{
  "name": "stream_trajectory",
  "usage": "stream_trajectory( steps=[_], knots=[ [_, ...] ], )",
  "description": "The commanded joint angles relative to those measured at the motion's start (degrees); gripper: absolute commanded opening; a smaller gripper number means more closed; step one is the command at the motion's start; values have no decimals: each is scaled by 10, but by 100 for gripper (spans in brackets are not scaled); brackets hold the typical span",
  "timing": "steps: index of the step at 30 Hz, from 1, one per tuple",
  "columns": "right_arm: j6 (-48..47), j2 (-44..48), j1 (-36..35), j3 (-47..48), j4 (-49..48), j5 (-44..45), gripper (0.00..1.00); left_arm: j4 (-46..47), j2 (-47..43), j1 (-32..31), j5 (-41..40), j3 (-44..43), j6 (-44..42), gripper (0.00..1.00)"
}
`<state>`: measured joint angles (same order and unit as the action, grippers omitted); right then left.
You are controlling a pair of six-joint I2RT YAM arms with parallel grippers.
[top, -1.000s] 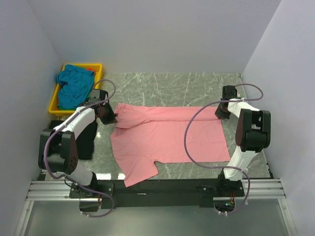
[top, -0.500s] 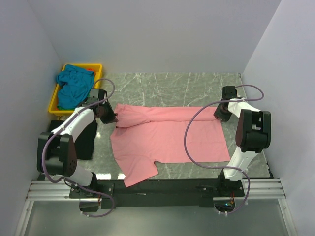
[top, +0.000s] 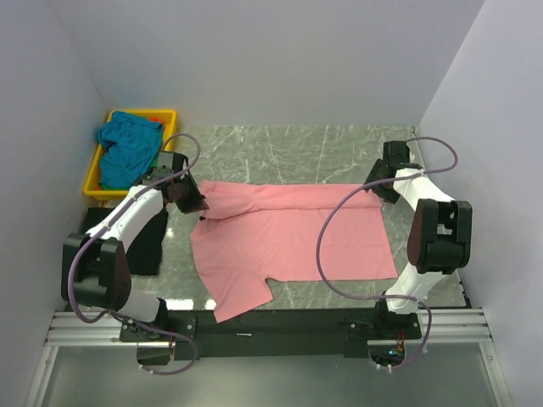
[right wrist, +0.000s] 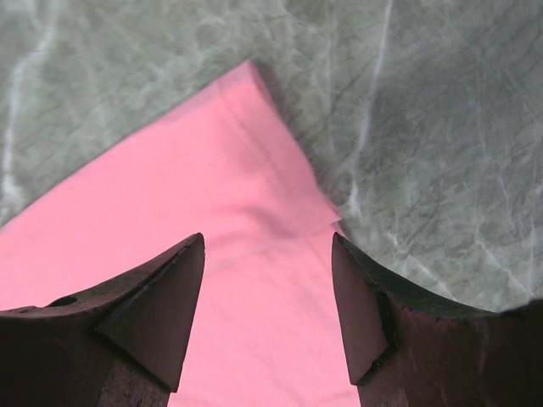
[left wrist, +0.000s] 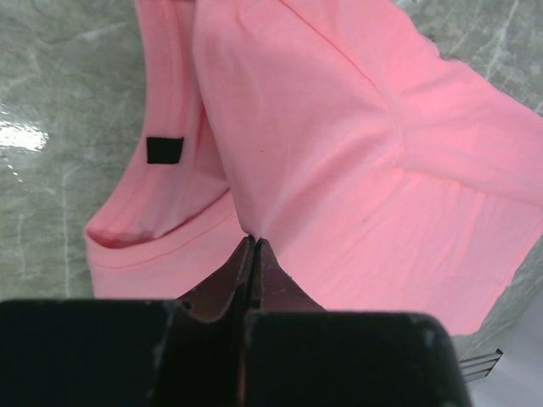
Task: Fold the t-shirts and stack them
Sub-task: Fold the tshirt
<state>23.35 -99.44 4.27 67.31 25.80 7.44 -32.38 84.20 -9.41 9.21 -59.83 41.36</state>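
Observation:
A salmon pink t-shirt (top: 288, 233) lies spread on the marble table, its far edge folded over toward the front. My left gripper (top: 197, 206) is shut on a fold of this shirt near the collar; in the left wrist view the closed tips (left wrist: 253, 243) pinch the pink cloth (left wrist: 339, 153). My right gripper (top: 379, 188) is open, its jaws apart over the shirt's far right corner (right wrist: 254, 212), holding nothing. A teal blue t-shirt (top: 127, 148) lies crumpled in the yellow tray, with a bit of orange-red cloth beside it.
The yellow tray (top: 170, 115) stands at the back left, next to the left wall. Grey walls close in the left, back and right. The marble table (top: 322, 148) shows bare behind the shirt. Cables loop over both arms.
My right gripper has moved back off the shirt's far right corner and now stands open. My left gripper has shifted slightly right, still pinching the cloth.

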Motion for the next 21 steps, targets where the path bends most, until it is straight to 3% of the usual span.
stream_trajectory(
  steps=[1,8,14,21],
  knots=[
    [5,35,-8,15,-8,-10,68,-2,-28,-17,4,-1,20,3],
    [-14,52,-40,-5,-44,-57,68,21,-37,-39,-7,48,45,4],
    [-26,59,-122,-18,-77,-78,68,43,-45,-41,-56,96,70,6],
    [5,64,-188,-53,-138,-190,68,63,-56,-41,-89,117,88,31]
  ],
)
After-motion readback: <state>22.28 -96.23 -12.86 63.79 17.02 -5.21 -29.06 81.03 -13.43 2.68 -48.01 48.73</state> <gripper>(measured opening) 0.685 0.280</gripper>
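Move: The left hand still pinches the shirt's raised flap; its place on the shirt lies about 4 cm back and 9 cm below. The black mat is some 26 cm left and 8 cm back, the yellow bin 24 cm left and 25 cm ahead. The open right hand is about 5 cm above the shirt's right end; the flap lies some 50 cm to its left and 3 cm back. Open right hand sweeps 16 cm left over the shirt; left lowers the flap 5 cm and back, then opens. ##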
